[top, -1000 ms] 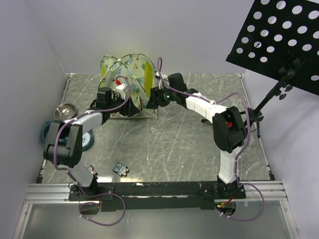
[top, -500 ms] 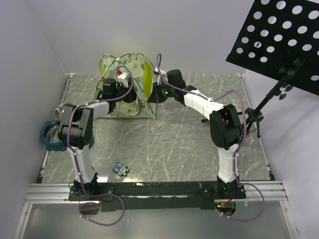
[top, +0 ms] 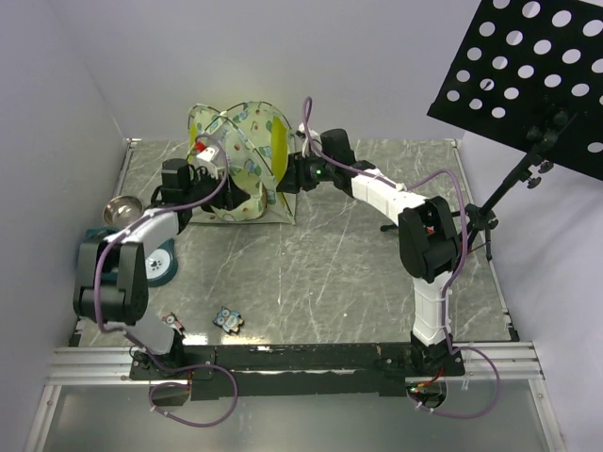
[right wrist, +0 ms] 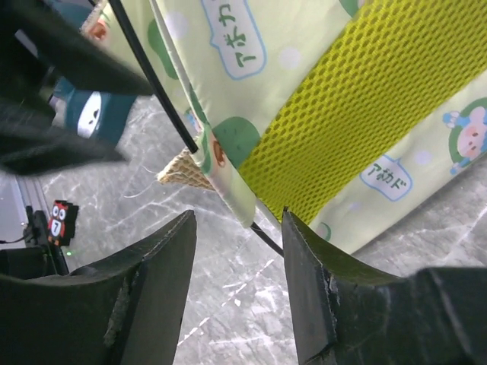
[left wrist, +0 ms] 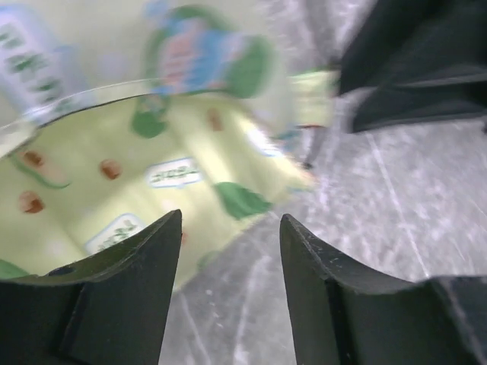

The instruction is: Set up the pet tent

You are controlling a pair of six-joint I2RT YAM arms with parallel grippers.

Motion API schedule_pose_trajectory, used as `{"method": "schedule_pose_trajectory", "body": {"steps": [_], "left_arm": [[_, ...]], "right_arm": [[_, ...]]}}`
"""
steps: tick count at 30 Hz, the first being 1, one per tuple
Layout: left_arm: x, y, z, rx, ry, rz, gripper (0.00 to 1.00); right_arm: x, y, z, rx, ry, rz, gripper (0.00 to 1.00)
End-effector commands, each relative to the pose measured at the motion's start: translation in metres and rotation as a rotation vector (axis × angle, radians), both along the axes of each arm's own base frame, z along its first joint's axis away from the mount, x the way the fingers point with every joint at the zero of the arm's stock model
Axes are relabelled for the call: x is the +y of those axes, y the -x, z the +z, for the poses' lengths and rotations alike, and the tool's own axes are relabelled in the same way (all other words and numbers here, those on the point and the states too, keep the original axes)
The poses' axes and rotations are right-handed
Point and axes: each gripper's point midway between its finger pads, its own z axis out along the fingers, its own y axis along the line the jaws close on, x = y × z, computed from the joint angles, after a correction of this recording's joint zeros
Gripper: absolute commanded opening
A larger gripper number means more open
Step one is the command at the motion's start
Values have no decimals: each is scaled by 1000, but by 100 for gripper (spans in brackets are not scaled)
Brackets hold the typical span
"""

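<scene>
The pet tent point(top: 241, 155) stands as a small dome at the back of the table, cream-green avocado print with lime-yellow mesh panels. My left gripper point(top: 229, 193) sits at its front left, open, with bare table between the fingers; blurred tent fabric point(left wrist: 114, 167) fills the view just ahead of my left gripper point(left wrist: 228, 220). My right gripper point(top: 286, 181) is at the tent's right front corner. In the right wrist view it point(right wrist: 237, 217) is open, and the tent's corner point(right wrist: 228, 182) with a thin black pole point(right wrist: 266, 237) lies just off its fingertips, not gripped.
A metal bowl point(top: 122, 209) and a teal round object point(top: 162, 264) lie at the left edge. A small blue toy point(top: 226, 320) rests near the front. A black perforated music stand point(top: 528, 66) on its tripod point(top: 490, 218) overhangs the right side. Walls enclose the table.
My left arm reached up against the tent's front, then drew back left with its elbow swung low again. My right gripper edged along the tent's right corner. The tent shifted slightly.
</scene>
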Motion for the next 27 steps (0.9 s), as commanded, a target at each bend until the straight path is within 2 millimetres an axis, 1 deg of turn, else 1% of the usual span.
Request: {"method": "schedule_pose_trajectory", "body": {"steps": [1,3,5,9,10,11,12,13,14,15,16,17,18,20,23,25,27], "left_arm": [[-21,29,3,-53,-13,-102,60],[-34,31,3,-74,4,-107,60],[-44,24,0,-53,25,-85,59],[-47,-3,-7,-26,55,-9,55],[-48,-8,-5,-33,67,-6,53],[-49,-15,-5,-36,73,4,49],[-48,-21,-5,-28,77,24,40],[-48,-26,-11,-3,83,40,32],[-47,-31,-13,4,81,55,25],[-46,-34,-11,-3,83,66,17],[-46,-37,-10,-10,89,72,11],[-46,-39,-8,-22,95,76,5],[-47,-42,-7,-25,105,83,1],[-51,-49,-3,-26,135,85,1],[-58,-62,-2,-37,141,91,1],[-63,-70,-5,-51,124,97,1],[-67,-80,-15,-41,109,106,1]], "right_arm": [[11,-5,15,-48,-55,26,57],[13,-6,9,-37,-49,28,56],[16,-5,5,-23,-52,38,56],[20,-3,6,-32,-48,53,55],[21,-2,3,-27,-47,56,55],[21,-2,1,-24,-44,57,53],[21,-2,0,-24,-47,59,50],[21,-3,-1,-18,-47,57,41],[21,-3,-2,-15,-45,54,30],[22,-2,-2,-14,-44,57,14],[20,-2,-2,-19,-44,55,3],[20,-1,0,-25,-45,58,0],[20,0,1,-28,-45,57,0],[20,3,0,-18,-47,66,0],[22,8,4,-12,-63,93,0],[23,12,8,-11,-75,111,0],[23,15,12,-20,-88,120,0]]}}
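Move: The right hand is almost on the lower end of the tent's pole sleeve, about 2 cm to its left, 2 cm below and level ahead; the yellow mesh panel's middle is roughly 9 cm ahead of the hand, 1 cm left, 3 cm above. The tent's front corner foot lies some 7 cm back, 2 cm right, 12 cm below. For the left hand, the loose tent cloth is about 3 cm ahead, 6 cm right, 4 cm below. The right fingers pinch the lower end of the pole sleeve, shutting from half open after sinking about 2 cm and easing slightly left, then rising a little. The left hand backs off 3 cm and swings right, drops about 4 cm towards the tent cloth and shuts beside its leaf print, then pushes forward and slightly right, still shut, behind the sleeve. ##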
